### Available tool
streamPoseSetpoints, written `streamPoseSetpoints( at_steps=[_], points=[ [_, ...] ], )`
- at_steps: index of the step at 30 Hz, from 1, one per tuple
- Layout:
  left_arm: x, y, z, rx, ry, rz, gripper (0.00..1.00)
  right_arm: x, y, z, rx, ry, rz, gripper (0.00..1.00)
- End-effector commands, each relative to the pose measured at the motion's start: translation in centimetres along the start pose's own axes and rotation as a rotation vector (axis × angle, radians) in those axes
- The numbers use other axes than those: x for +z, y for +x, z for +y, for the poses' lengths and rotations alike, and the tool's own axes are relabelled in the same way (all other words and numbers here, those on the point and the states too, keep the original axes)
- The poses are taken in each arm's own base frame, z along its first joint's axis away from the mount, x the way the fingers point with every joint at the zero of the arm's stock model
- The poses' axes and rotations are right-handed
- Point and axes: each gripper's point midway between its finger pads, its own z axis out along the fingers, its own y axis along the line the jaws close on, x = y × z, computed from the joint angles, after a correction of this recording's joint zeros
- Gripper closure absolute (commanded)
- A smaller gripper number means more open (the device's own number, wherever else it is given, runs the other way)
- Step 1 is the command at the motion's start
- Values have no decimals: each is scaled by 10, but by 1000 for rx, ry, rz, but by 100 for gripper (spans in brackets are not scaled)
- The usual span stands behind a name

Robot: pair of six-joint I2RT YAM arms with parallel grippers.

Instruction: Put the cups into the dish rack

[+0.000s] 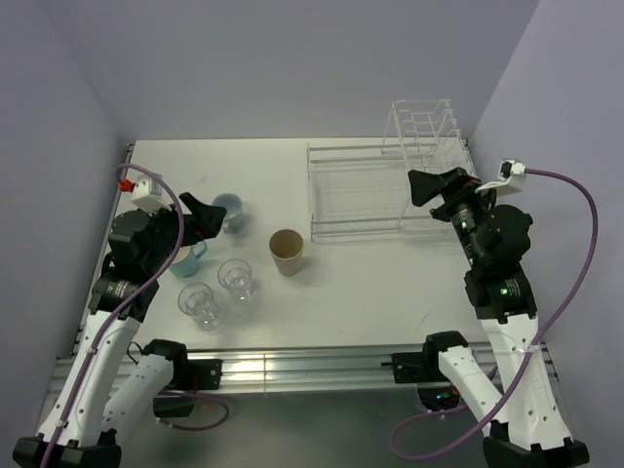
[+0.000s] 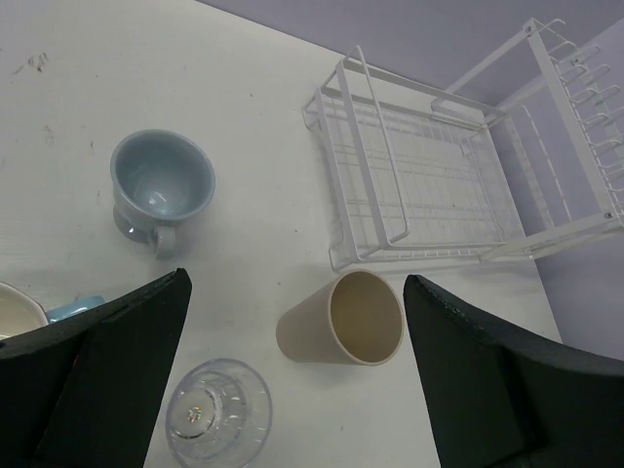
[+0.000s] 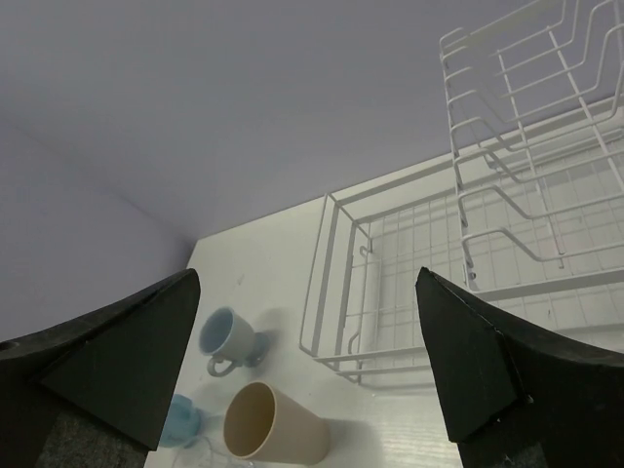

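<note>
Five cups stand on the left half of the white table. A tan paper cup (image 1: pixel 286 253) (image 2: pixel 346 319) (image 3: pixel 273 424) is upright in the middle. Two clear tumblers (image 1: pixel 236 279) (image 1: pixel 199 304) stand nearer the front; one tumbler (image 2: pixel 218 414) shows below my left gripper. A pale blue footed cup with a handle (image 1: pixel 227 212) (image 2: pixel 161 185) (image 3: pixel 229 336) sits behind them. A brighter blue mug (image 1: pixel 187 258) (image 3: pixel 180 419) is partly hidden under my left arm. The white wire dish rack (image 1: pixel 375 185) (image 2: pixel 419 185) (image 3: pixel 439 253) holds nothing. My left gripper (image 1: pixel 200 216) (image 2: pixel 297 283) hovers open above the cups. My right gripper (image 1: pixel 429 185) (image 3: pixel 307 278) hangs open over the rack's right part.
Tall upright plate dividers (image 1: pixel 421 127) rise at the rack's far right end. Lilac walls close the table on the left, back and right. A metal rail (image 1: pixel 292 369) runs along the near edge by the arm bases.
</note>
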Motion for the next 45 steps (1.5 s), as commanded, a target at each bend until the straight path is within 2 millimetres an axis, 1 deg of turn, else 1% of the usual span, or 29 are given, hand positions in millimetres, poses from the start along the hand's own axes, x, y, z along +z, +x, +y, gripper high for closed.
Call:
streamPoseSetpoints(
  at_steps=[1,5,11,14,18,20,21,22,23,24,25,26,27,28,29,30,31,32,33,34,36,38,45],
  points=[
    [-2,-9,-4,22,16,-34,1,-4,-9,2,-21,-4,-33,0],
    [-1,-8,-3,21,14,-30,1,-2,-6,2,-24,1,-5,0],
    [1,-6,-1,17,7,-21,1,2,15,-8,-30,16,65,0],
    [3,-6,0,20,0,-12,4,2,22,-9,-26,9,83,0],
    [9,-1,4,19,-22,14,6,3,29,-9,-21,-2,107,0],
    [12,3,3,28,-32,35,8,4,32,-10,-24,0,121,0],
    [18,7,6,30,-52,57,11,3,32,-11,-28,6,122,0],
    [21,13,2,33,-52,81,12,3,33,-12,-30,8,124,0],
    [27,24,1,39,-71,129,17,3,32,-13,-31,16,123,0],
    [30,26,2,33,-84,150,19,2,33,-14,-31,17,125,0],
    [32,34,-5,42,-81,177,20,2,33,-13,-31,14,126,0],
    [34,33,-8,51,-97,175,22,2,34,-14,-31,14,129,0],
    [36,41,-8,56,-114,205,23,1,34,-13,-29,14,131,0],
    [36,46,-13,63,-123,214,24,1,36,-14,-30,14,137,1],
    [37,46,-17,68,-132,217,25,1,35,-13,-29,15,138,1],
    [39,56,-14,77,-164,249,27,1,36,-13,-27,14,139,1],
    [39,65,-24,81,-157,267,27,1,36,-12,-25,9,139,1],
    [42,69,-21,96,-196,265,27,1,37,-12,-22,6,143,1],
    [43,77,-24,104,-201,278,27,1,37,-11,-20,0,143,1],
    [42,86,-33,110,-186,292,27,1,38,-10,-19,-3,145,1],
    [47,94,-34,128,-216,299,27,0,38,-10,-21,-7,151,1],
    [49,101,-33,137,-231,316,27,0,38,-11,-24,-1,152,1],
    [53,108,-26,155,-271,319,27,-2,40,-13,-27,5,152,1]
  ],
)
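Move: The beige cup stands about 16 cm to the right of the left gripper, some 2 cm ahead and 23 cm below it. On that same level, the grey-blue mug is about 13 cm straight ahead of this gripper, the nearer clear glass 6 cm back and 3 cm right, and the rack's near left corner 10 cm ahead and 22 cm right. From the right gripper the beige cup lies roughly 29 cm left, 1 cm ahead and 33 cm down. Bring the left gripper down about 10 cm and right about 9 cm towards the beige cup, sinking first, then sweeping right, and finishing nearly straight down. Tip its fingers some 20 degrees further down, roll its left side up nearly as much, and narrow the open fingers by a quarter, touching nothing. Lower the empty, open right gripper about 4.5 cm. ##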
